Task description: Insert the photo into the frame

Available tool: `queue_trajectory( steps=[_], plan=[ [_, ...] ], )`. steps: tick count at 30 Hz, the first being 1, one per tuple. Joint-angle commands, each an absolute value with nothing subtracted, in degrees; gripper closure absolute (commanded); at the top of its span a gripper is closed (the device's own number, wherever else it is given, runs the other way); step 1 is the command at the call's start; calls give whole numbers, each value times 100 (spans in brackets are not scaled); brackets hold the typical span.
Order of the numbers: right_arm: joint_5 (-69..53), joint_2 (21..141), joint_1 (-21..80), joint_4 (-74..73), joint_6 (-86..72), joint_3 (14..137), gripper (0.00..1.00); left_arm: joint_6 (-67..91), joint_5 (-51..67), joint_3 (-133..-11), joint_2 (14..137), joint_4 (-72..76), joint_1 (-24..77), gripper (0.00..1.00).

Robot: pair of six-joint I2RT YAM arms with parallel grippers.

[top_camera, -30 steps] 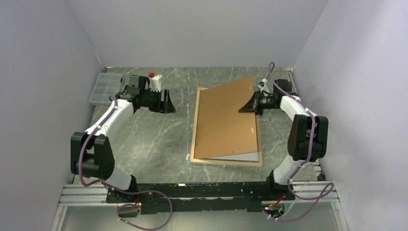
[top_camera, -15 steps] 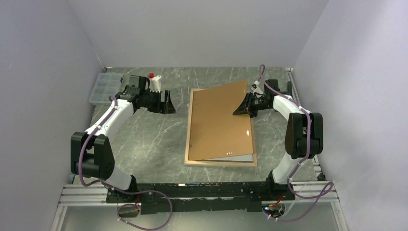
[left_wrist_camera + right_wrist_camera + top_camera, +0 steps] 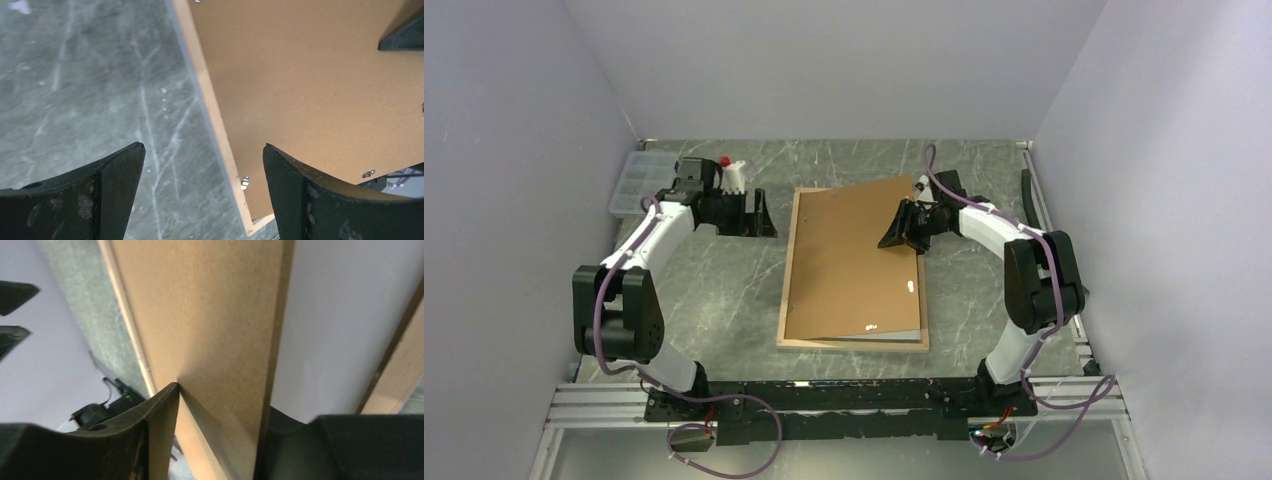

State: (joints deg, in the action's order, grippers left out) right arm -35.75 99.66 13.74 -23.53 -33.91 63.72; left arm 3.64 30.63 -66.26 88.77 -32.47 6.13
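The frame [image 3: 787, 272] lies flat mid-table, light-wood back rim up. A brown fibreboard backing panel [image 3: 854, 260] rests askew on it. The panel's far right corner is tilted up at my right gripper [image 3: 896, 234]. In the right wrist view the panel [image 3: 210, 315] passes between the parted fingers of that gripper [image 3: 220, 400], and one fingertip [image 3: 172, 390] touches its face. My left gripper [image 3: 761, 213] hangs open over the table just left of the frame, with nothing held between its fingers [image 3: 202, 146]. The photo is hidden. A pale grey strip [image 3: 894, 334] shows under the panel's near end.
A clear plastic compartment box [image 3: 639, 180] sits at the far left corner. A white object with a red cap [image 3: 732, 172] sits on the left gripper's wrist. Grey walls close in on three sides. The arm bases and rail [image 3: 844, 395] run along the near edge.
Frame and panel have slid left across the table, and the right gripper has moved left with them while its jaws parted. The left gripper has opened wider and shifted slightly left.
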Motion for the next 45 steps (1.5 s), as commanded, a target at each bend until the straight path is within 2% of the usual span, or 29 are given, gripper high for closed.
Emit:
queue_trajectory(
  steps=[1, 7, 8, 9, 17, 36, 38, 41, 45],
  plan=[
    [-2579, 10184, 1650, -2643, -3465, 6824, 48, 140, 3322, -6898, 8905, -3355, 143, 7],
    [-2010, 10360, 1921, -3236, -3336, 7303, 18, 70, 3434, -6787, 8756, -3359, -120, 7],
    [-1918, 10343, 1929, -3287, -3322, 7320, 5, 70, 3432, -6756, 8743, -3351, -133, 7],
    [-1843, 10330, 1935, -3364, -3305, 7350, 1, 70, 3432, -6720, 8721, -3335, -133, 7],
    [-1191, 10417, 2045, -4231, -2919, 7972, 0, 70, 3467, -6653, 8693, -3297, -138, 8],
    [-156, 10072, 2043, -4779, -2606, 8344, 0, -73, 3353, -6630, 8357, -3230, -136, 6],
    [-24, 9855, 2067, -4814, -2645, 8419, 0, -104, 3331, -6707, 8341, -3280, -135, 6],
    [936, 9199, 2298, -4631, -2827, 8394, 0, -198, 3177, -7016, 8344, -3490, -138, 6],
    [1191, 8073, 2171, -3412, -3457, 7372, 0, -605, 2920, -7562, 8450, -3997, -135, 6]
  ],
)
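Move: The backing board's right side still stands raised between the right fingers, with its middle about 10 cm left of that hand, 3 cm back and 2 cm lower. The frame it is going into has its middle about 11 cm left, 4 cm back and 5 cm below. The white back of the photo shows in a strip some 21 cm back, 4 cm left. From the left hand, the board's middle is about 20 cm right, 4 cm back and 8 cm below. The backing board's raised right edge is let go over the frame as the right hand sinks about 2 cm and its fingers open wide. That hand then draws off to the right some 6 cm, rolling about 35 degrees until its fingers point nearly straight down, and finally lifts quickly, about 7 cm, slightly forward. The empty left hand backs 4 cm left, away from the frame, later rising a little. ##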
